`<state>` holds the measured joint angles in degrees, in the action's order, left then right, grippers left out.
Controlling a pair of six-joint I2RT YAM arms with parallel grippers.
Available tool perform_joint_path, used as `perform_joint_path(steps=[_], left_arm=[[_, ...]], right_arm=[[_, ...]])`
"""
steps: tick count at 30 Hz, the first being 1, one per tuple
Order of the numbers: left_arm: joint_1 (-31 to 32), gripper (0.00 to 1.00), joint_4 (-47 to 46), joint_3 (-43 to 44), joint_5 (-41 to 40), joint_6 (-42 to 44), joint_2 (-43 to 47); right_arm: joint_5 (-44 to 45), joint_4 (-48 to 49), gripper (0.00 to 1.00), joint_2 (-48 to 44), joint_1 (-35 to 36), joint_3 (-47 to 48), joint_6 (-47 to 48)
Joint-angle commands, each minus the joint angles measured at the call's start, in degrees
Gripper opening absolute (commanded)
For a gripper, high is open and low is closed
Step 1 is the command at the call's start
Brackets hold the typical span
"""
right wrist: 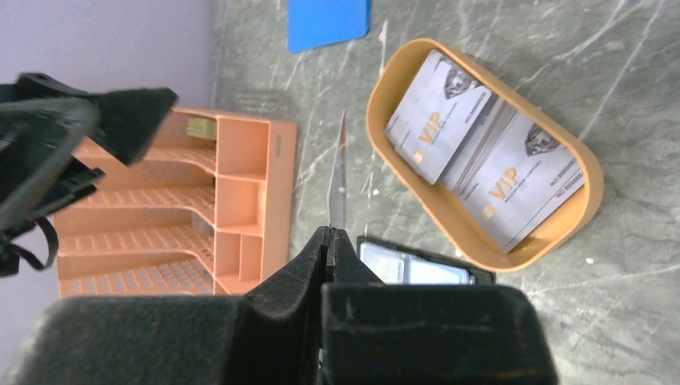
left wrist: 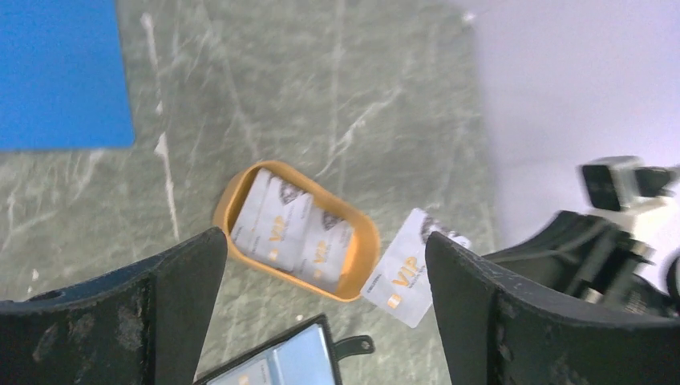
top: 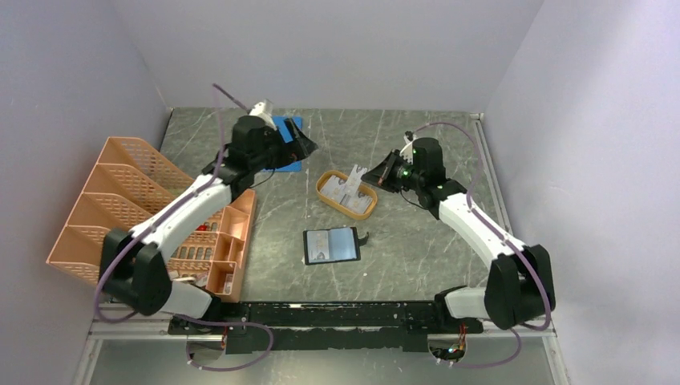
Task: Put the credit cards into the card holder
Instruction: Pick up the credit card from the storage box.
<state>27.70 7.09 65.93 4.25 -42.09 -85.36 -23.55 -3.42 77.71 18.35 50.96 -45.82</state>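
Several pale credit cards [left wrist: 293, 233] marked VIP lie in an orange oval tray [top: 332, 195]. One more credit card [left wrist: 405, 273] hangs just beside the tray, pinched in my right gripper [right wrist: 329, 233], which is shut on it; in the right wrist view that card [right wrist: 337, 180] shows edge-on. The card holder [top: 331, 245], a black wallet, lies open on the table nearer the arms, its snap tab to the right and bluish pockets facing up. My left gripper [left wrist: 325, 241] hovers open above the table left of the tray with nothing between its fingers.
An orange mesh file rack [top: 120, 204] with an orange desk organiser [top: 228, 249] stands along the left side. A blue flat sheet [top: 287, 136] lies at the back under the left arm. Grey walls close in the table on three sides.
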Motion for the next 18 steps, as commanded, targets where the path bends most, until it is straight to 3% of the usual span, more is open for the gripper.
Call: perform_joint_path(steps=[1, 9, 12, 18], left_arm=[[-3.4, 0.97, -8.2, -6.1, 7.8, 1.6, 6.8], [-4.6, 0.97, -31.1, -16.5, 33.5, -3.6, 9.2], [-4.6, 0.97, -47.0, -20.8, 41.5, -10.7, 8.6], [-4.5, 0.97, -74.1, -25.4, 50.3, -27.8, 2.7]], right_arm=[[-4.8, -4.8, 0.00, -5.4, -0.4, 0.6, 4.4], [-15.6, -5.4, 0.00, -11.0, -0.4, 1.3, 4.7], [-19.1, -4.5, 0.00, -12.0, -0.3, 1.7, 4.3], [-22.9, -2.6, 0.00, -13.1, -0.4, 1.7, 3.0]])
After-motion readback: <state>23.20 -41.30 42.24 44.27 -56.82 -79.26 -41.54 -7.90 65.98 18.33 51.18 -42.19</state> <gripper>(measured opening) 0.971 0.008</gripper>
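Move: The credit card in the right fingers hangs about 11 cm to the left hand's right, 5 cm back and 6 cm lower; the storage box lies some 10 cm right of that hand and 18 cm down, about 1 cm back. From the right hand, the open card holder lies roughly 5 cm back, 7 cm left and 15 cm below, while the storage box is about 7 cm ahead, 4 cm left and 14 cm down. Still pinching the credit card by its edge, the right hand draws back and up, about 7 cm each way, turning its fingers counter-clockwise. The left hand, empty and wide open, rises first, then swings back nearly 10 cm and somewhat right towards the card, turning clockwise and rolling its left side down, some 30 degrees each. ##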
